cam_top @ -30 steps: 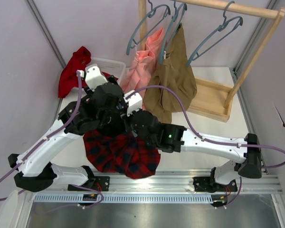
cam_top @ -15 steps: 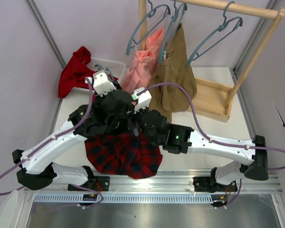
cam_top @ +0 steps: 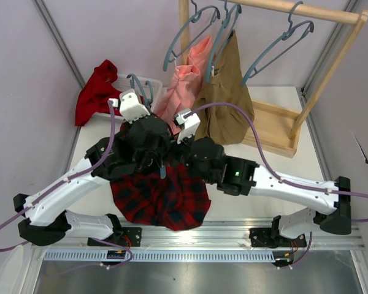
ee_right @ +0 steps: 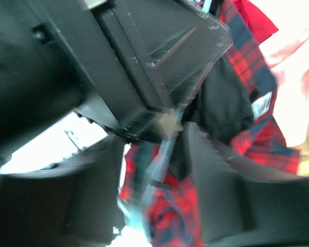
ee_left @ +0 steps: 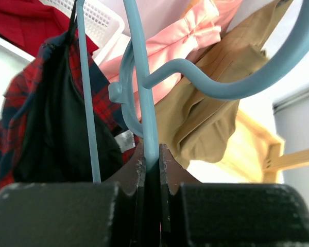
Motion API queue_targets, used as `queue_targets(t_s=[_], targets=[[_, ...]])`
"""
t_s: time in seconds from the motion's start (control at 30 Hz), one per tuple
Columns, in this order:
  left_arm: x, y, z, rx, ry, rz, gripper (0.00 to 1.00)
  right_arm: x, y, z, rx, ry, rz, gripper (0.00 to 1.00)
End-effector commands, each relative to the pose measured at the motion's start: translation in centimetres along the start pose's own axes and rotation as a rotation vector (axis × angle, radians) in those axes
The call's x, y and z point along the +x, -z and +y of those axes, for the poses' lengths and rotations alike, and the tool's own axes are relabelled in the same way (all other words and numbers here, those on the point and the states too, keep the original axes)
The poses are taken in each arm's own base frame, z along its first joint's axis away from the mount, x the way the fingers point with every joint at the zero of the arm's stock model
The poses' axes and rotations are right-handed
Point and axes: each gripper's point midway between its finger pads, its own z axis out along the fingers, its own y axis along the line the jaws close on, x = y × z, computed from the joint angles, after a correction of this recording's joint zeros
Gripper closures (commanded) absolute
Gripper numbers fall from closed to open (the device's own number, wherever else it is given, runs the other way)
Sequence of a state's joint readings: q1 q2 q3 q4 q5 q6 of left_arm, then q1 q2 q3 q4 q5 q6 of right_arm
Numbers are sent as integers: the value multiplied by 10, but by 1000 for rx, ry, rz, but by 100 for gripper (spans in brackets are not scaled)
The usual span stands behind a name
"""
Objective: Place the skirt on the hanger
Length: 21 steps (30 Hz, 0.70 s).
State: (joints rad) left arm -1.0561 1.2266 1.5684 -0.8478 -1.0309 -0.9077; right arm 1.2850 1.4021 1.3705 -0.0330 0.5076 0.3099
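The skirt, red-and-black plaid with a dark lining, hangs bunched beneath both arms near the table's front. In the left wrist view the skirt drapes over one thin arm of the blue-grey hanger. My left gripper is shut on the hanger's upright bar, the hook curving above it. The hook sticks up past the left wrist in the top view. My right gripper is open, its fingers standing either side of a blurred hanger bar and plaid cloth, close under the left gripper's body.
A wooden rack stands at the back right with other hangers on its rail. A pink garment and a tan garment hang there. A white basket and a plain red cloth lie at the back left.
Both arms moved slightly with the hanger and skirt. The left gripper closed on the hanger bar, and the right gripper's jaws opened.
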Motion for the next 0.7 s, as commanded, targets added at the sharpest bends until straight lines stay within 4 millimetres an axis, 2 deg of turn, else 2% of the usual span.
queue_targets(t_s=[0.0, 0.03, 0.07, 0.1, 0.13, 0.17, 0.2, 0.23, 0.27, 0.3, 0.33, 0.37, 0.43, 0.47, 0.5, 0.57, 0.67], targets=[[-32, 17, 4, 61, -59, -26, 100, -46, 38, 2, -101, -88, 9, 34], [-30, 22, 3, 87, -82, 10, 100, -53, 41, -9, -95, -100, 13, 29], [-28, 24, 2, 106, -100, 29, 100, -55, 47, -9, -126, -109, 34, 24], [-26, 27, 3, 124, -121, 49, 100, -54, 54, -18, -113, -110, 65, 22], [-26, 32, 6, 141, -140, 73, 100, -66, 65, -25, -108, -118, 49, 21], [-20, 38, 2, 189, -154, 118, 100, -71, 68, -40, -67, -115, 40, 20], [-18, 43, 1, 221, -180, 142, 100, -71, 75, -52, -27, -108, 45, 20], [-24, 51, -4, 271, -181, 158, 100, -81, 85, -62, 0, -113, 14, 19], [-15, 61, -6, 325, -210, 223, 100, -85, 90, -81, 70, -103, -3, 19], [-12, 66, -6, 348, -224, 255, 100, -89, 94, -92, 106, -99, -14, 18], [-17, 74, -9, 379, -220, 273, 100, -97, 99, -102, 139, -92, -34, 18], [-16, 81, -5, 390, -239, 308, 100, -105, 105, -124, 216, -83, -58, 18], [-17, 97, -8, 455, -235, 365, 100, -122, 114, -144, 295, -78, -97, 18], [-24, 105, -9, 485, -221, 372, 100, -126, 119, -158, 353, -60, -109, 18], [-18, 116, -10, 529, -232, 423, 100, -134, 123, -174, 415, -57, -130, 18], [-17, 129, -13, 595, -229, 460, 100, -149, 130, -195, 507, -48, -159, 18], [-8, 147, -28, 735, -243, 518, 100, -167, 137, -222, 599, -39, -199, 17]])
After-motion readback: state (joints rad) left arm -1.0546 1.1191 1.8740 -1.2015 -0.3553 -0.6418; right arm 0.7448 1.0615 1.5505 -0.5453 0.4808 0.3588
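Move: Out beyond both hands and above them runs the rack's rail. Its open stretch is about 25 cm ahead, 30 cm right and 20 cm above the left hand; from the right hand it is roughly 31 cm ahead, 28 cm right and 22 cm up. From the right hand, the brown skirt hangs some 27 cm ahead, 18 cm right and 10 cm lower, and the empty hanger 28 cm ahead, 37 cm right and 10 cm higher. Opening wider from half open, the right fingers come free of the hanger and the hand sweeps quickly about 25 cm right, rising and reaching forward some 8 cm each, to in front of the rack. The left hand keeps its pinch on the hanger carrying the plaid skirt, draws it back about 10 cm with a slight rise, and swings it some 40 degrees clockwise. ##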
